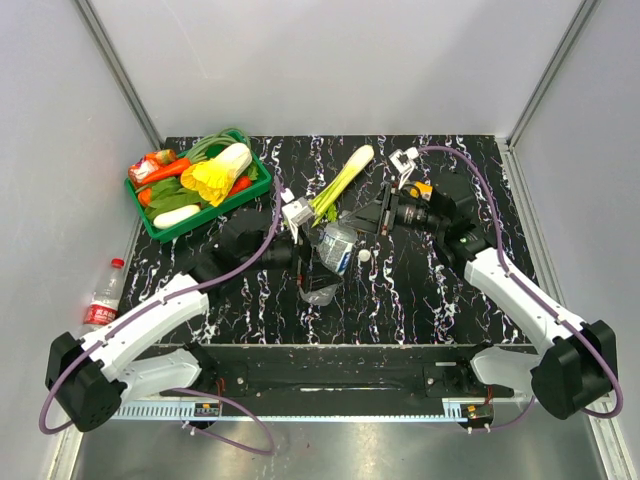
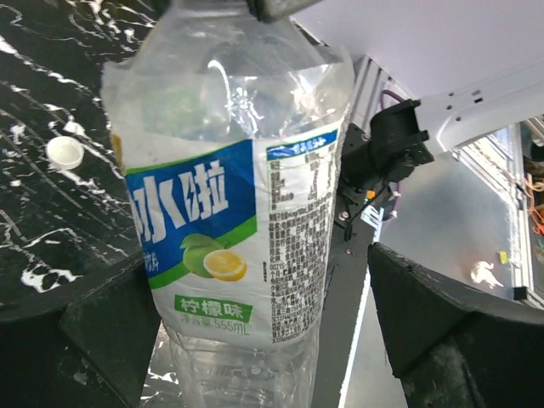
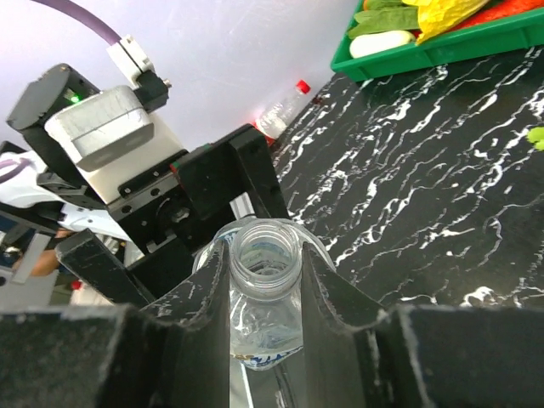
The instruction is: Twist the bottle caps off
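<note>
The clear bottle with the pale blue label [image 1: 332, 250] is tilted over the table's middle, with no cap on it. My left gripper [image 1: 318, 272] is open round its lower body [image 2: 229, 212], with a gap at the right finger [image 2: 442, 314]. My right gripper [image 1: 347, 228] is shut on its open neck [image 3: 265, 248]. A white cap [image 1: 364, 255] lies on the table beside it and shows in the left wrist view [image 2: 65, 151]. The red-label bottle [image 1: 103, 300] lies off the table's left edge, capped. The orange-yellow bottle [image 1: 152, 166] lies on the table's right side, under my right arm.
The green tray [image 1: 172, 233] of vegetables stands at the back left and shows in the right wrist view [image 3: 442, 47]. A long green-and-white stalk [image 1: 342, 178] lies at the back middle. The red-label bottle also shows in the right wrist view [image 3: 280, 106].
</note>
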Controlling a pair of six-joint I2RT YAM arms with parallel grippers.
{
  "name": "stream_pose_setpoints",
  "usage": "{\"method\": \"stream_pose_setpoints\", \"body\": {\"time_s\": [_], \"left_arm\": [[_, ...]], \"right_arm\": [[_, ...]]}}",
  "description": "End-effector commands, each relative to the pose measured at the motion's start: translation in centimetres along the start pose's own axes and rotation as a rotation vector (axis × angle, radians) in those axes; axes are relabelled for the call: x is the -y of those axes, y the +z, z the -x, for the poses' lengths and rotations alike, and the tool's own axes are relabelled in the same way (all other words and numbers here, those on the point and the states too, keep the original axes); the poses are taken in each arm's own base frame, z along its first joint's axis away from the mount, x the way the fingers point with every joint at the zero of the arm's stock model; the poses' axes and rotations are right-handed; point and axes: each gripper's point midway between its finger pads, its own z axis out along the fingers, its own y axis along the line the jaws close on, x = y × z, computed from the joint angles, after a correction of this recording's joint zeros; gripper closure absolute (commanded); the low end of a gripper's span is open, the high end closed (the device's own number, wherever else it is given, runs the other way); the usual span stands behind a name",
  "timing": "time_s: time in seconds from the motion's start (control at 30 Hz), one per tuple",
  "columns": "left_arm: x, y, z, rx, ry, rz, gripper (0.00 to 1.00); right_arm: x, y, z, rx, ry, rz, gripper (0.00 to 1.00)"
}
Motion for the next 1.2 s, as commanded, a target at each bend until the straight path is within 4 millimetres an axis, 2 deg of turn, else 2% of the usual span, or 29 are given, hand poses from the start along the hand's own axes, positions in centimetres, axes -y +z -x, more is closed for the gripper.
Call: {"method": "stream_pose_setpoints", "body": {"time_s": [0.0, 0.17, 0.33, 0.57, 0.7, 0.87, 0.93, 1.03, 1.17], "left_arm": [[-0.2, -0.8, 2.3, 0.075, 0.067, 0.066, 0.01], [-2.5, -1.8, 3.0, 0.109, 0.071, 0.227, 0.01], [-4.9, -4.6, 4.4, 0.190, 0.086, 0.443, 0.01], [-4.9, -7.6, 5.6, 0.260, 0.137, 0.532, 0.01], [-4.9, -8.2, 5.6, 0.257, 0.149, 0.555, 0.01], [-5.3, -8.2, 5.2, 0.245, 0.148, 0.570, 0.01], [-5.4, -7.9, 5.2, 0.235, 0.148, 0.567, 0.01], [-5.4, -7.4, 5.2, 0.227, 0.144, 0.552, 0.01], [-5.6, -7.2, 5.2, 0.219, 0.139, 0.556, 0.01]], "right_arm": [[0.4, -0.7, 1.8, 0.040, -0.163, -0.103, 1.00], [3.6, -1.2, 2.8, 0.082, -0.264, -0.264, 1.00], [7.0, -1.1, 3.6, 0.125, -0.312, -0.382, 1.00], [10.8, 0.3, 6.3, 0.267, -0.342, -0.495, 1.00], [12.3, 2.7, 7.0, 0.201, -0.465, -0.557, 1.00], [13.5, 3.6, 8.1, 0.262, -0.539, -0.633, 1.00], [13.7, 4.1, 7.9, 0.269, -0.587, -0.667, 1.00], [14.2, 5.1, 6.5, 0.216, -0.682, -0.700, 1.00], [15.0, 5.7, 4.4, 0.186, -0.661, -0.693, 1.00]]}}
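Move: The right fingers hold the clear bottle by its open neck. Its set-down spot lies about 14 cm ahead of them, 1 cm left and 28 below. From that spot, the white cap is some 7 cm right and 3 nearer, the yellow cap 7 right and 5 farther, and the celery's middle 17 farther and 2 right. The spot is roughly 22 cm ahead of the left hand, 4 right and 21 below. Forward and down, about 14 cm out and 9 cm lower, the right hand carries the bottle by its neck towards the clear table by the celery, swinging clockwise to bring the tilted bottle upright, its grip kept shut. The left hand, jaws already wide open around the body, backs off left and forward, turning some 30 degrees counter-clockwise. ##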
